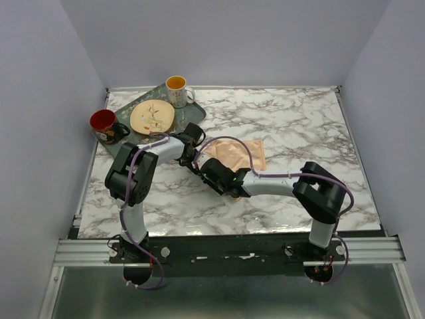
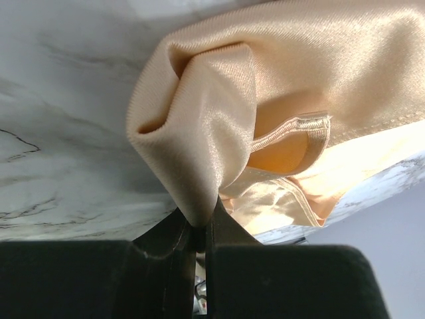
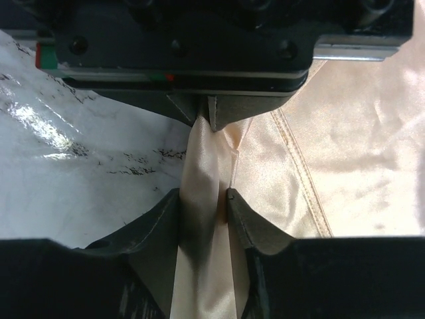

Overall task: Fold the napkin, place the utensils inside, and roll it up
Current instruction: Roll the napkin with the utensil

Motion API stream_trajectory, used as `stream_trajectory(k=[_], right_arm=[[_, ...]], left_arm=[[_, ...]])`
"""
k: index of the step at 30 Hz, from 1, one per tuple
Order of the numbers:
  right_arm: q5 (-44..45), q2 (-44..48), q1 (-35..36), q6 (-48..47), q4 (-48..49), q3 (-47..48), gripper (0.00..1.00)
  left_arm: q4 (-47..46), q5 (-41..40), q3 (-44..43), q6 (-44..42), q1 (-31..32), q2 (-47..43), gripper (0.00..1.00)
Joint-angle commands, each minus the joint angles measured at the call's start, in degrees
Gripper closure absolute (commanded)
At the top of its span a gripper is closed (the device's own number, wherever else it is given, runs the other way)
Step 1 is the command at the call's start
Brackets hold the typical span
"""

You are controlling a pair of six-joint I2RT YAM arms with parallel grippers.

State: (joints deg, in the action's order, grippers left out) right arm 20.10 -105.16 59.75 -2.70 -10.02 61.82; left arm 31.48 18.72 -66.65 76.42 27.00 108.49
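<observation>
The peach-tan napkin [image 1: 240,154] lies near the middle of the marble table, its left end lifted. My left gripper [image 1: 192,155] is shut on a bunched fold of the napkin [image 2: 212,113], the cloth pinched between its jaws [image 2: 199,222]. My right gripper [image 1: 207,169] faces it closely. In the right wrist view its jaws [image 3: 204,196] stand on either side of a raised ridge of napkin [image 3: 199,173], loosely, without squeezing it. That ridge runs up to the left gripper [image 3: 204,119] just beyond. The utensils are out of view.
A dark green tray [image 1: 147,94] sits at the back left, carrying a cream floral plate [image 1: 153,116], a red mug [image 1: 105,123] and a white mug with an orange inside [image 1: 176,90]. Walls close in the table [image 1: 299,126] on three sides.
</observation>
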Motion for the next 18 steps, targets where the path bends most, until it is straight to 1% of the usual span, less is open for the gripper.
stream_trajectory(k=[1,2,3,4,7,9,10,12,13,15,16,18], right_arm=[[4.1,-1.3,1.2,0.8,-0.5,-0.8,0.63],[4.4,-1.4,1.2,1.3,-0.6,-0.8,0.65],[4.1,-1.4,1.2,1.4,-0.6,-0.9,0.7],[3.6,-1.4,1.2,1.3,-0.9,-0.9,0.84],[0.7,0.0,0.8,0.9,-0.7,-1.0,1.0],[-3.0,0.8,-0.7,1.0,-0.7,-0.9,0.99],[-6.2,1.2,-1.2,1.4,-0.5,-1.0,0.99],[-9.6,1.9,-3.3,2.1,0.2,-2.0,0.99],[-12.9,1.9,-3.8,2.3,0.9,-2.3,0.99],[-15.4,1.8,-5.0,2.4,1.4,-3.1,1.0],[-17.6,1.7,-5.4,2.4,1.8,-3.4,1.0],[-19.7,2.0,-6.7,2.4,2.2,-3.9,1.0]], left_arm=[[3.8,0.4,-0.1,0.5,-0.2,1.9,1.0],[3.9,0.4,-0.1,0.0,-0.2,2.0,1.0],[3.8,0.4,-0.1,0.0,-0.2,1.8,1.0],[3.8,0.4,-0.1,0.0,-0.2,1.6,1.0],[3.7,0.5,-0.1,-1.1,-0.3,1.2,1.0],[2.7,0.4,-0.5,-3.5,-0.5,0.8,1.0],[1.8,0.4,-0.1,-4.2,-0.5,0.3,0.93],[-1.9,0.6,1.3,-4.8,-0.9,-1.5,0.74],[-2.9,0.5,2.2,-5.1,-1.2,-2.1,0.61],[-4.4,-0.6,2.5,-6.1,-2.0,-3.3,0.53],[-4.8,-0.5,2.9,-7.2,-2.5,-3.5,0.47],[-5.8,0.3,3.5,-8.1,-3.5,-3.8,0.41]])
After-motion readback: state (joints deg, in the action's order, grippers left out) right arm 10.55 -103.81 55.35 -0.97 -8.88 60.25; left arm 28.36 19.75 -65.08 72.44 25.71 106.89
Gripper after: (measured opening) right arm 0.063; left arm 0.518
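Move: The napkin's rolled edge already runs between the right hand's half-open fingers, right at the hand point, and on to the left hand, whose nearly shut fingers still hold it. The left grip is about 3 cm farther out and 3 cm to the left of the right hand. The flat part of the napkin is centred roughly 10 cm ahead of the right hand and 9 cm to its right. The plate lies some 23 cm ahead of the left hand and 17 cm to its left. Staying almost in place, the right hand shuts its fingers to pinch the napkin's rolled edge, then tilts some 10 degrees so that they point down more steeply. Only after that do the left fingers open about halfway, ending their grip on the roll, and that hand begins to ease forward and up, about 1 cm in all. ##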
